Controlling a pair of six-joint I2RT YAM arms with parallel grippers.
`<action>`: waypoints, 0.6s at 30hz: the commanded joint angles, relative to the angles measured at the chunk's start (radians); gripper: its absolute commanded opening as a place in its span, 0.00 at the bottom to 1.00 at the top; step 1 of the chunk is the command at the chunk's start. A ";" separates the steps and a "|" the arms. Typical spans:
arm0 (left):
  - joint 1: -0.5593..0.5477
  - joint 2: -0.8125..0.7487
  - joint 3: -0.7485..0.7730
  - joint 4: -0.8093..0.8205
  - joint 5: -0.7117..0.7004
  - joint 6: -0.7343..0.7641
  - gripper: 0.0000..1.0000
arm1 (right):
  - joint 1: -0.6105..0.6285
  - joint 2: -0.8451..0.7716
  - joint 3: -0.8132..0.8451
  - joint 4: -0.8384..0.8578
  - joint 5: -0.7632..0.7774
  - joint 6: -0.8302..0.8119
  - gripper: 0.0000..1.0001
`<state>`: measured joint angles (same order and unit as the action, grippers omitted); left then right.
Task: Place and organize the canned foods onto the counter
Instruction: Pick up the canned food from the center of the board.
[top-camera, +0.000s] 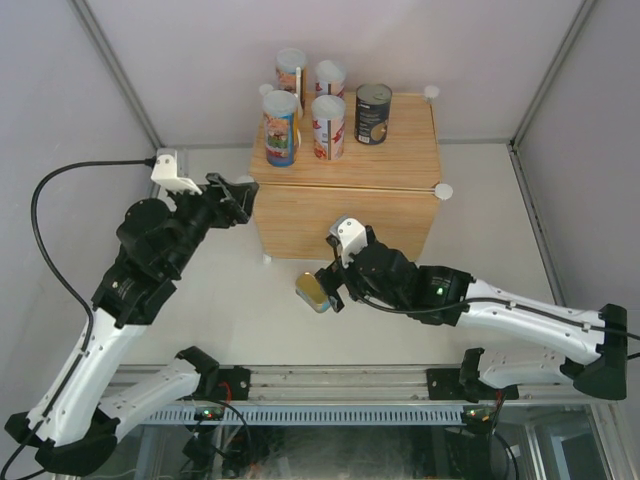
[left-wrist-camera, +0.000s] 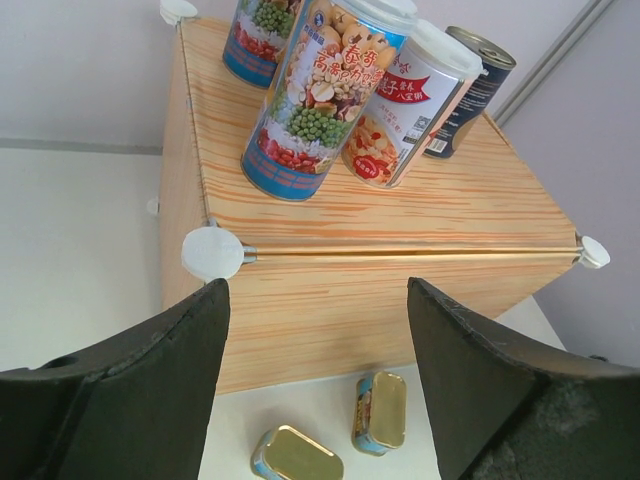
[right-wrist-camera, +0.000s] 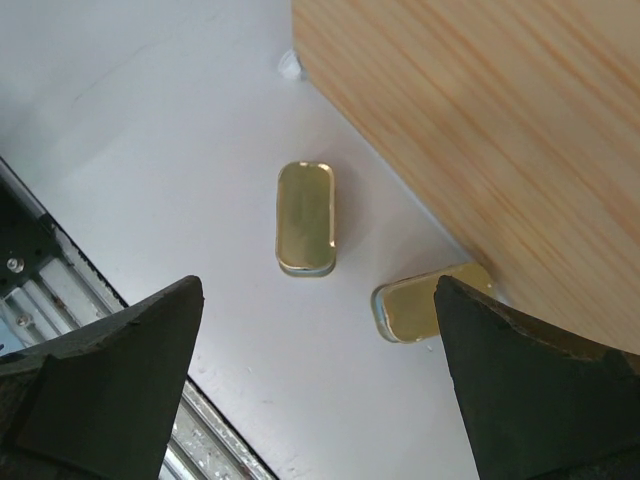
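The counter (top-camera: 345, 190) is a light wood box at the back centre. On its top stand four tall white-lidded cans (top-camera: 281, 128) and one dark can (top-camera: 373, 113); the left wrist view shows them as well, the tall cans (left-wrist-camera: 320, 100) and the dark can (left-wrist-camera: 470, 90). Two flat gold tins lie on the table before the counter's front face: one tin (right-wrist-camera: 305, 217) and a second tin (right-wrist-camera: 430, 305) close to the wood. My right gripper (right-wrist-camera: 317, 285) hovers open above them, empty. My left gripper (left-wrist-camera: 315, 290) is open and empty at the counter's front left corner (left-wrist-camera: 212, 253).
A metal rail (top-camera: 330, 385) runs along the table's near edge, well forward of the tins. Grey enclosure walls (top-camera: 60, 80) with metal posts (top-camera: 120, 70) surround the table. A black cable (top-camera: 45, 190) loops at the left beside the left arm.
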<state>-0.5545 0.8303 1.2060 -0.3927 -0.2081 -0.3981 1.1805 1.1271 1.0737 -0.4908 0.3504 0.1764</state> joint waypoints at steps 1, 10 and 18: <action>0.007 -0.034 -0.020 -0.006 -0.017 0.015 0.76 | 0.008 0.033 -0.038 0.096 -0.069 0.049 0.98; 0.007 -0.054 -0.015 -0.059 -0.003 -0.005 0.76 | -0.048 0.157 -0.117 0.221 -0.201 0.097 0.98; 0.007 -0.088 -0.032 -0.094 -0.022 -0.016 0.76 | -0.091 0.281 -0.116 0.310 -0.265 0.101 0.98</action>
<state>-0.5541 0.7670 1.2026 -0.4816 -0.2131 -0.4011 1.1137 1.3716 0.9470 -0.2859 0.1329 0.2504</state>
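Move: The canned food for my right hand is the left one of two flat tins on the board, about 5 cm ahead, 5 cm to the left and 21 cm below. The other flat tin lies some 7 cm ahead and 6 cm to my right, as low. The counter's front face stands straight ahead, roughly 12 cm out. From my left hand the same tin is about 10 cm right, 3 cm back and 38 cm down. I sink my right hand steeply towards the left flat tin, down about 10 cm and some 4 cm to the left, the fingers wide open and still well clear of the tin. On the way I tip the fingertips downward by roughly 15 degrees. My empty left hand eases back a couple of centimetres and slightly left. ##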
